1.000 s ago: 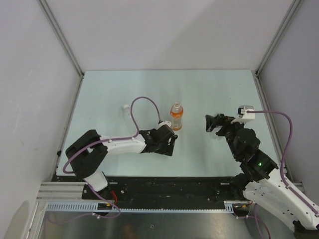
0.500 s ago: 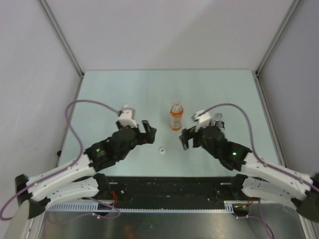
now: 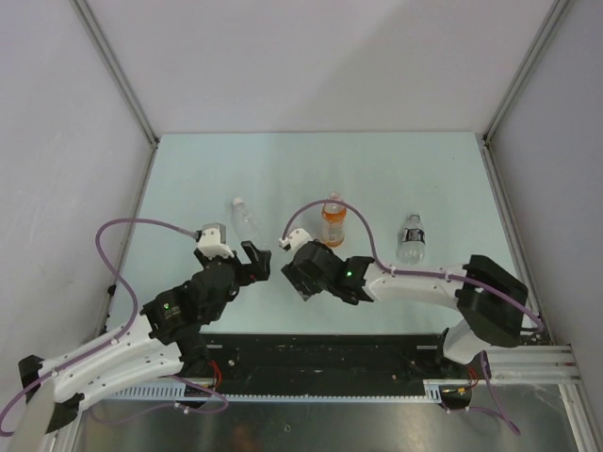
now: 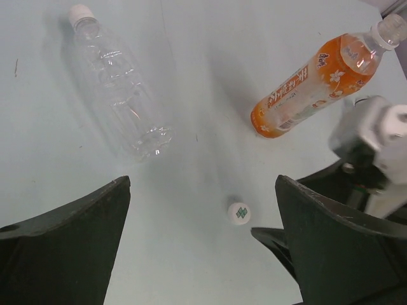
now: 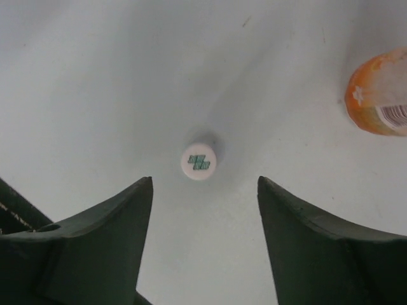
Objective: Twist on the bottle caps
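A loose white bottle cap (image 5: 198,162) with a green mark lies flat on the table, just beyond the tips of my right gripper (image 5: 205,184). That gripper is open and holds nothing. In the top view my right gripper (image 3: 300,282) covers the cap. My left gripper (image 4: 202,184) is wide open and empty, and the same cap (image 4: 239,213) lies ahead of it towards its right finger. The orange-tinted bottle (image 4: 318,82) stands just behind the cap. The plain clear bottle (image 4: 117,95) lies on its side with a white cap (image 4: 80,13) on it. The black-labelled bottle (image 3: 411,237) is off to the right.
My right arm (image 3: 415,278) stretches low across the near middle of the table from its base at the right. Its wrist camera housing (image 4: 375,127) sits close to my left gripper's right finger. Grey walls enclose the table on three sides.
My right gripper has swung left to the loose cap and narrowed a little. My left gripper has risen and moved a little to the left.
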Robot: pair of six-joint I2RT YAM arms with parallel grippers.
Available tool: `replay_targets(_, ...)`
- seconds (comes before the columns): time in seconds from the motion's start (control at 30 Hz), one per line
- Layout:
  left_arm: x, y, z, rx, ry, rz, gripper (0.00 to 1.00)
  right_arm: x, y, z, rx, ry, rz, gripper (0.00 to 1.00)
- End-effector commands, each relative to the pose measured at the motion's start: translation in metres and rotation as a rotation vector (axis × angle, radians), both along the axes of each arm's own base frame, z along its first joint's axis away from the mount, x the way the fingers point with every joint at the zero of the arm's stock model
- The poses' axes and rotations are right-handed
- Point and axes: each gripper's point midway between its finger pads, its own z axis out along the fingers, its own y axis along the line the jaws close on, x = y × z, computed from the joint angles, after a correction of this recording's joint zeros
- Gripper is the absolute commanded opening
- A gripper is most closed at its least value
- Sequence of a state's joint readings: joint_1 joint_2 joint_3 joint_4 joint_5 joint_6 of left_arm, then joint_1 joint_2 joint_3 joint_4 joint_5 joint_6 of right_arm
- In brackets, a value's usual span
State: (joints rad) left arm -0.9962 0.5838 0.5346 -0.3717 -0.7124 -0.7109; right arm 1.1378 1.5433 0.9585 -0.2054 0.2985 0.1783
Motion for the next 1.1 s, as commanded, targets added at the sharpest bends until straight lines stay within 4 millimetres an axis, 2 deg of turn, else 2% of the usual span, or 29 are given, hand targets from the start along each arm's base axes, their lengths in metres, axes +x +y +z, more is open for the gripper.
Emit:
replay_targets(0.0,0.003,0.008,0.007,-0.046,-0.028,0.051,1.00,0.003,0.020,-0.006,-0.021,0.035,0.001,0.67)
replay_targets(0.13,0.001,0.008,0.006,-0.061,-0.026,0.049,0.99,0.003,0.025,-0.023,-0.044,0.079,-0.010,0.63)
replay_targets(0.4,0.001,0.007,0.009,-0.068,-0.028,0.044,0.99,0.011,0.021,-0.047,-0.074,0.135,-0.057,0.56)
replay_targets(0.7,0.003,0.004,0.009,-0.053,-0.021,0.041,0.99,0.014,0.023,-0.054,-0.096,0.142,-0.054,0.42)
replay_targets(0.93,0.002,0.004,0.008,-0.056,-0.022,0.036,1.00,0.012,0.021,-0.060,-0.115,0.154,-0.053,0.37)
replay_targets(1.07,0.002,0.006,0.008,-0.048,-0.027,0.039,0.99,0.012,0.021,-0.055,-0.110,0.147,-0.055,0.25)
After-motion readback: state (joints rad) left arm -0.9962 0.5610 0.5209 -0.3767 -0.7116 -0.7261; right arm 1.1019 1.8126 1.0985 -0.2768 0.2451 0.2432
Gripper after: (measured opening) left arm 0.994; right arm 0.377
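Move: The white cap lies on the table almost beneath the open right hand, about 7 cm below it, 1 cm ahead and 1 cm to its left. The orange bottle stands some 14 cm farther out than the cap and 7 cm to its right. The clear bottle, already capped and lying down, is roughly 19 cm ahead and 15 cm left of the right hand. For the idle left hand the cap is 8 cm to the right, 1 cm ahead and 16 cm down. Down onto the white cap: the right hand sinks about 6 cm, easing a centimetre or so to the left early on, and its fingers tip some 10 degrees steeper. They narrow as it descends and go on closing once it stops low, until the two fingertips pinch the cap from its sides. ##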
